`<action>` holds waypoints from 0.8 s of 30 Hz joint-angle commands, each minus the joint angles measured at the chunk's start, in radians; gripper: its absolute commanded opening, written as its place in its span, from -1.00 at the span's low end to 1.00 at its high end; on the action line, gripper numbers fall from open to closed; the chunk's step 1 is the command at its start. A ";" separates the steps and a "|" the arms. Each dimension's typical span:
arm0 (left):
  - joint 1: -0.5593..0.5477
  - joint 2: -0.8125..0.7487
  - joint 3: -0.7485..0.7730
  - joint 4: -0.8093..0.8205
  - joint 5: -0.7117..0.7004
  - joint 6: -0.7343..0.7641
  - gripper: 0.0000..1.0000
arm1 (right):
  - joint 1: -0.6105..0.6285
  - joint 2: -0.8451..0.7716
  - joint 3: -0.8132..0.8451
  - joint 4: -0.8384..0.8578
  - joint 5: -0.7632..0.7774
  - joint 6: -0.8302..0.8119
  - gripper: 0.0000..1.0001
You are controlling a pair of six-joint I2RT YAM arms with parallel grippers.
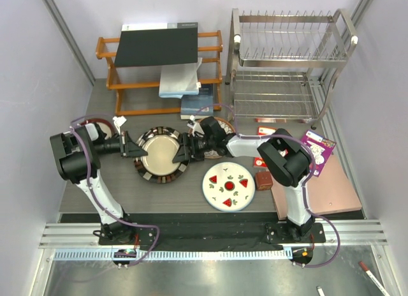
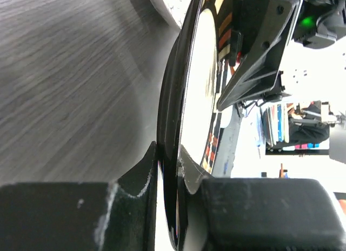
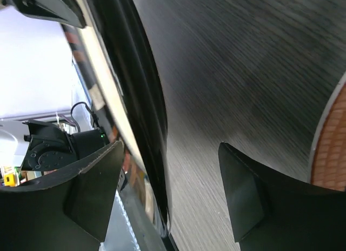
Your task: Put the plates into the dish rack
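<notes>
The dark-brown-rimmed plate with a beige centre point(image 1: 160, 154) is low over the table's middle. My left gripper point(image 1: 134, 148) is shut on its left rim, and the left wrist view shows the rim point(image 2: 172, 99) pinched between the fingers of that gripper point(image 2: 173, 167). My right gripper point(image 1: 185, 148) is open with its jaws on either side of the plate's right rim point(image 3: 138, 83), not closed on it point(image 3: 168, 151). The watermelon plate point(image 1: 229, 186) lies at the front. The petal-pattern plate point(image 1: 215, 125) lies under the right arm. A maroon-rimmed plate point(image 1: 95, 125) sits behind the left arm. The dish rack point(image 1: 287, 60) stands at the back right.
An orange wooden shelf point(image 1: 159, 73) with a black board and books stands at the back left. A small brown cube point(image 1: 263, 180), red cards point(image 1: 264, 131), a purple card point(image 1: 317, 149) and a brown board point(image 1: 328, 191) lie on the right.
</notes>
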State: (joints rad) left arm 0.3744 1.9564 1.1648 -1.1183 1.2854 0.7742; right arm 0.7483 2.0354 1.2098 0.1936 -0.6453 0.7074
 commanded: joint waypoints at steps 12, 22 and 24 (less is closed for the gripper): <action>-0.043 0.056 -0.007 -0.543 0.252 0.252 -1.00 | -0.063 -0.103 0.028 0.101 -0.060 -0.003 0.43; -0.052 0.082 0.001 -0.541 0.250 0.254 -1.00 | -0.041 -0.095 0.016 0.055 -0.106 -0.057 0.11; -0.052 0.082 0.006 -0.543 0.249 0.252 -1.00 | -0.035 -0.099 0.014 0.047 -0.111 -0.069 -0.14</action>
State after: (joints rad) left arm 0.3210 2.0434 1.1439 -1.2510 1.3499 1.0332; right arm 0.7006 1.9831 1.2121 0.2371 -0.7212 0.6804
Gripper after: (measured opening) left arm 0.137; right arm 0.499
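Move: The left hand already grips the dark-rimmed plate by its left edge, holding it clear of the table; the plate's middle is roughly 9 cm to that hand's right and 2 cm back. From the open right hand, which straddles the plate's right rim, that middle is some 9 cm to the left, level fore and aft and in height. The leaf-patterned plate lies on the table 10 cm to the right hand's right, 6 cm farther out and 6 cm below; the watermelon plate, also 6 cm below, is 16 cm right and 12 cm back. Rising about 3.5 cm, the right hand first swings some 3 cm forward and slightly right along the dark-rimmed plate's right rim, then eases back about 2 cm while its open fingers begin to close around the rim. The left hand keeps its pinch on the opposite edge and brings the plate 2 to 3 cm right, towards the right hand, and a little back, sinking slightly. ##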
